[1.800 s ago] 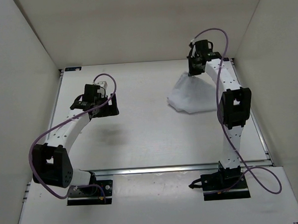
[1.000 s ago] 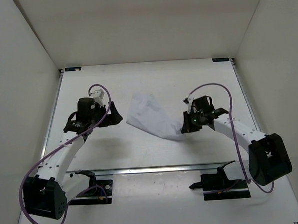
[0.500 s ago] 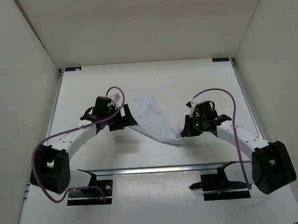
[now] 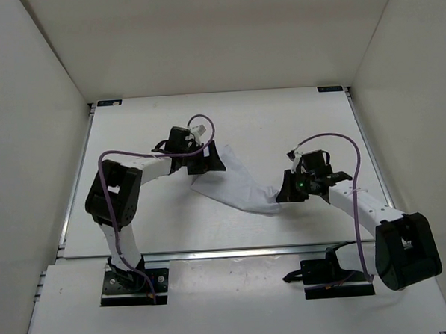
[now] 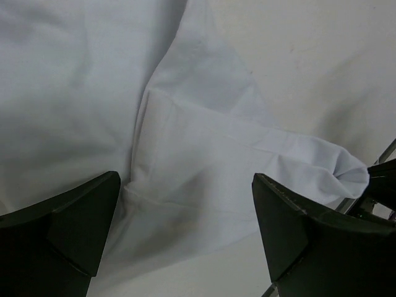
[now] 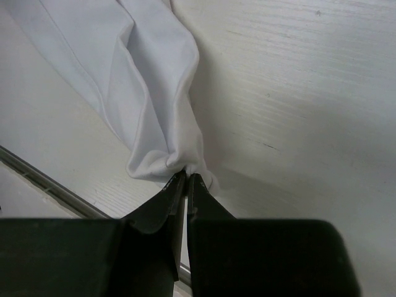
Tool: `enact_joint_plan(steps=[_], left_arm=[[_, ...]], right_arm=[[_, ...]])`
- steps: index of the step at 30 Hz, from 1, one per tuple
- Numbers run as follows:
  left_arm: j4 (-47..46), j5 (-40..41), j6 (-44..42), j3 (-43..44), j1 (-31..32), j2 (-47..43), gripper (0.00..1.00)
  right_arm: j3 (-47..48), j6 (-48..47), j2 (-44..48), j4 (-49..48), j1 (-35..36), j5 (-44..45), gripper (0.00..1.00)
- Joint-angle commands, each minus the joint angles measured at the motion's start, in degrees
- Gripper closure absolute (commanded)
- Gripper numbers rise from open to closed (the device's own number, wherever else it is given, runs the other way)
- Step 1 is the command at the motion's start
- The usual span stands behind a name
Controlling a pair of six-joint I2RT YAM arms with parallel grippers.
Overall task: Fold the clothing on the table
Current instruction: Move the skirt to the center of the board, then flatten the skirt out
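Observation:
The clothing is a limp white piece stretched in a wrinkled band across the middle of the table. My right gripper is shut on its near right end, and the right wrist view shows the bunched fabric pinched at the tips of that gripper. My left gripper hovers open over the cloth's far left end. In the left wrist view the folds lie under the left gripper with nothing between its fingers.
A silver rail runs along the table's near edge, just behind both arm bases. White walls close in the table on the left, back and right. Purple cables loop over both arms.
My left gripper has swung right, from beside the cloth to over its far left end. The right gripper has moved toward the table's near side, still shut on the cloth's end.

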State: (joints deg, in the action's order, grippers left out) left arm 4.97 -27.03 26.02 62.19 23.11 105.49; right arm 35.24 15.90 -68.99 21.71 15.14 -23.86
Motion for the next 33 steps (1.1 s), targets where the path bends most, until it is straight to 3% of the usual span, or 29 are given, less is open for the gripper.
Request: enact_joint_plan(steps=[1, 10, 14, 20, 24, 28, 30, 32, 33], left_arm=[[-5.8, -4.4, -2.1, 0.3, -0.3, 0.8, 0.01], [-9.6, -9.1, 0.4, 4.7, -1.6, 6.0, 0.02], [-8.4, -8.7, -0.3, 5.0, -1.4, 7.1, 0.21], [-9.3, -10.1, -0.9, 3.1, -1.2, 6.3, 0.25], [-10.6, -11.3, 0.5, 2.5, -1.2, 6.8, 0.48], [-9.0, -11.0, -0.7, 4.2, -0.3, 7.7, 0.54], [-9.1, -11.1, -0.3, 3.8, 0.2, 7.5, 0.62], [-9.6, -10.8, 0.3, 3.4, -0.1, 7.4, 0.74], [-9.4, -10.9, 0.0, 3.5, 0.0, 7.2, 0.87]], right_arm=[[1.2, -0.5, -1.2, -1.9, -0.5, -1.8, 1.00], [4.0, -1.2, -5.4, -0.8, -0.2, -2.0, 1.00], [4.9, -1.7, -6.3, 0.1, -1.2, -2.3, 1.00], [6.6, -2.5, -7.8, 1.0, -1.9, -2.3, 1.00], [7.2, -3.0, -8.3, 1.2, -1.5, -1.6, 1.00], [7.6, -3.0, -9.1, 1.9, -1.6, -1.5, 1.00], [7.6, -3.0, -9.1, 1.6, -1.8, -1.5, 1.00], [7.5, -3.0, -8.4, 1.6, -1.6, -1.0, 1.00], [7.1, -3.0, -8.1, 1.4, -1.5, -0.7, 1.00]])
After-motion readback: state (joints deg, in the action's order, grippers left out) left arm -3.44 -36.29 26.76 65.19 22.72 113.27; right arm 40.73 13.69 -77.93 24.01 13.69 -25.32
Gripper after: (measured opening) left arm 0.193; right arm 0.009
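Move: Just beneath the wide-open left fingers lies the skirt's left-end fold, about 2 cm ahead, 3 cm to the right and 2 cm below the hand point. The skirt's far corner is roughly 7 cm ahead and 5 cm right of that hand; the skirt's held end, in the right fingers, is some 17 cm right and 12 cm back. From the right hand, the left-end fold lies about 15 cm left and 13 cm ahead, slightly lower. Dipping about 1.5 cm to the cloth, the left hand slides some 2.5 cm forward and 2 cm right, its left side rolling down slightly. Its fingers then close from wide open to nearly shut, pinching the skirt's fold as the hand eases about 1 cm back and farther right. The right hand keeps its pinch on the other end, creeping forward 1.5 cm and down 1 cm. ##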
